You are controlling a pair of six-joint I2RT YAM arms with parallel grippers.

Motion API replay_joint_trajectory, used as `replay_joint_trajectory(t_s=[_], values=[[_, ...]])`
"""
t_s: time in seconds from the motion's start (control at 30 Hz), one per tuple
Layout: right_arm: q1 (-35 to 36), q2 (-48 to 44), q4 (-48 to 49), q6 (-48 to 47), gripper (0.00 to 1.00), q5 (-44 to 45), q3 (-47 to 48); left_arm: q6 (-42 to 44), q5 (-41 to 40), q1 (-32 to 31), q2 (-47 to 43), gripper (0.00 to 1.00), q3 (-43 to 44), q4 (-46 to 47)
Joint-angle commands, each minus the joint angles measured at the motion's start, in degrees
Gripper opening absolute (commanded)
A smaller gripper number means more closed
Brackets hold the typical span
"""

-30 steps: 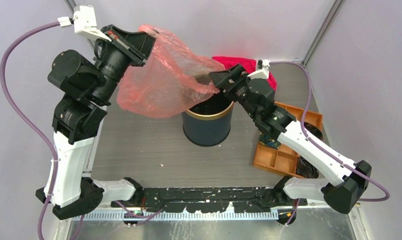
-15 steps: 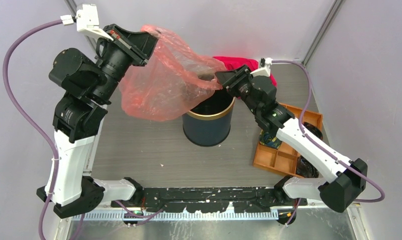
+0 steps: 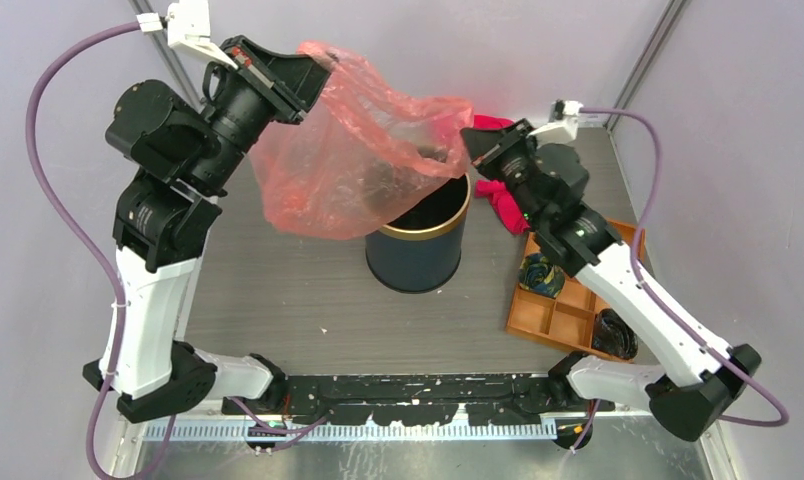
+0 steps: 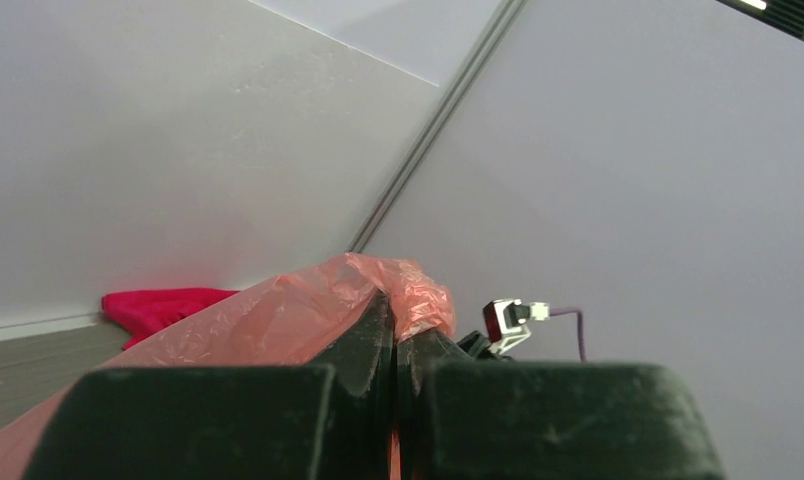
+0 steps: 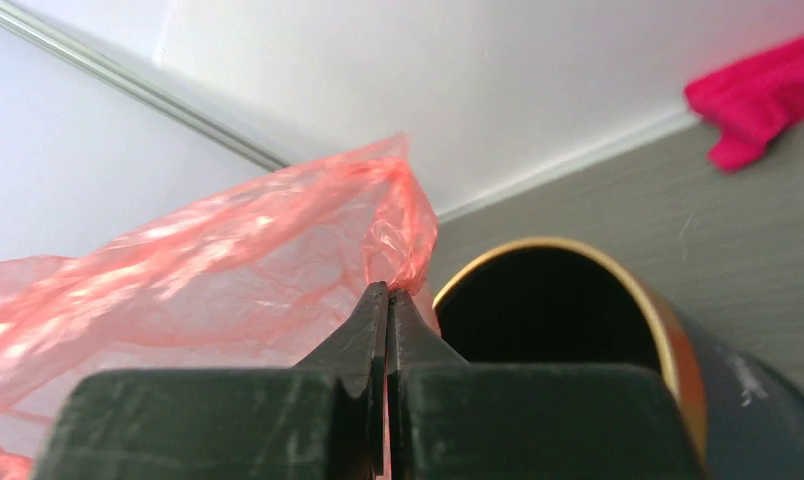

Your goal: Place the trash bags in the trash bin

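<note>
The translucent red-pink trash bag hangs stretched in the air between my two grippers, above and left of the trash bin, a navy cylinder with a gold rim. My left gripper is shut on the bag's upper left edge. My right gripper is shut on the bag's right edge, just above the bin's far rim. The bag's lower part sags over the bin's left rim. The bin's black inside shows nothing in it.
A magenta cloth lies on the table behind my right arm, also seen as a cloth near the back wall. An orange compartment tray with small items sits at the right. Walls close in the back and both sides.
My right gripper has closed on the bag's right edge and lifted it. Both arms rose and moved right, pulling the bag wider above the bin. The magenta cloth now shows above and below my right gripper.
</note>
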Motion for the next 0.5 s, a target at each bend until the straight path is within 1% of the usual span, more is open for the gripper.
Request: replay_joint_trajectory(t_s=[0.0, 0.07, 0.27, 0.47], values=[[-0.2, -4.8, -2.7, -10.5, 0.01, 6.9, 7.8, -1.3, 4.2, 0.4, 2.0, 0.01, 3.5, 0.3], [-0.2, -4.8, -4.0, -13.2, 0.01, 7.7, 9.7, -1.3, 4.5, 0.3, 2.8, 0.01, 4.4, 0.1], [-0.2, -5.7, -4.2, -18.5, 0.01, 11.1, 11.6, -1.3, 4.7, 0.3, 6.4, 0.01, 6.7, -0.9], [-0.4, -4.9, -4.9, -22.3, 0.01, 12.9, 13.8, -3.5, 8.4, 1.9, 10.1, 0.0, 7.6, -0.4]])
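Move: Both my hands already pinch the red bag's rim. From my right hand the trash bin is about 4 cm left, nearly level in reach and 28 cm down; the pink cloth is roughly 20 cm ahead, 10 cm right, and the wooden tray 11 cm back, 27 cm right, both near 40 cm down. From my left hand the bin lies some 10 cm ahead, 13 cm right, 50 cm below. I sweep my right hand up about 10 cm and some 7 cm to the right, swinging its end of the bag rim up and out past the bin; its fingertips tip upward and turn clockwise, a little over 10 degrees each. My left hand follows right and forward, roughly 5 cm, bringing its side towards the bin. Both grippers stay shut on the plastic. ##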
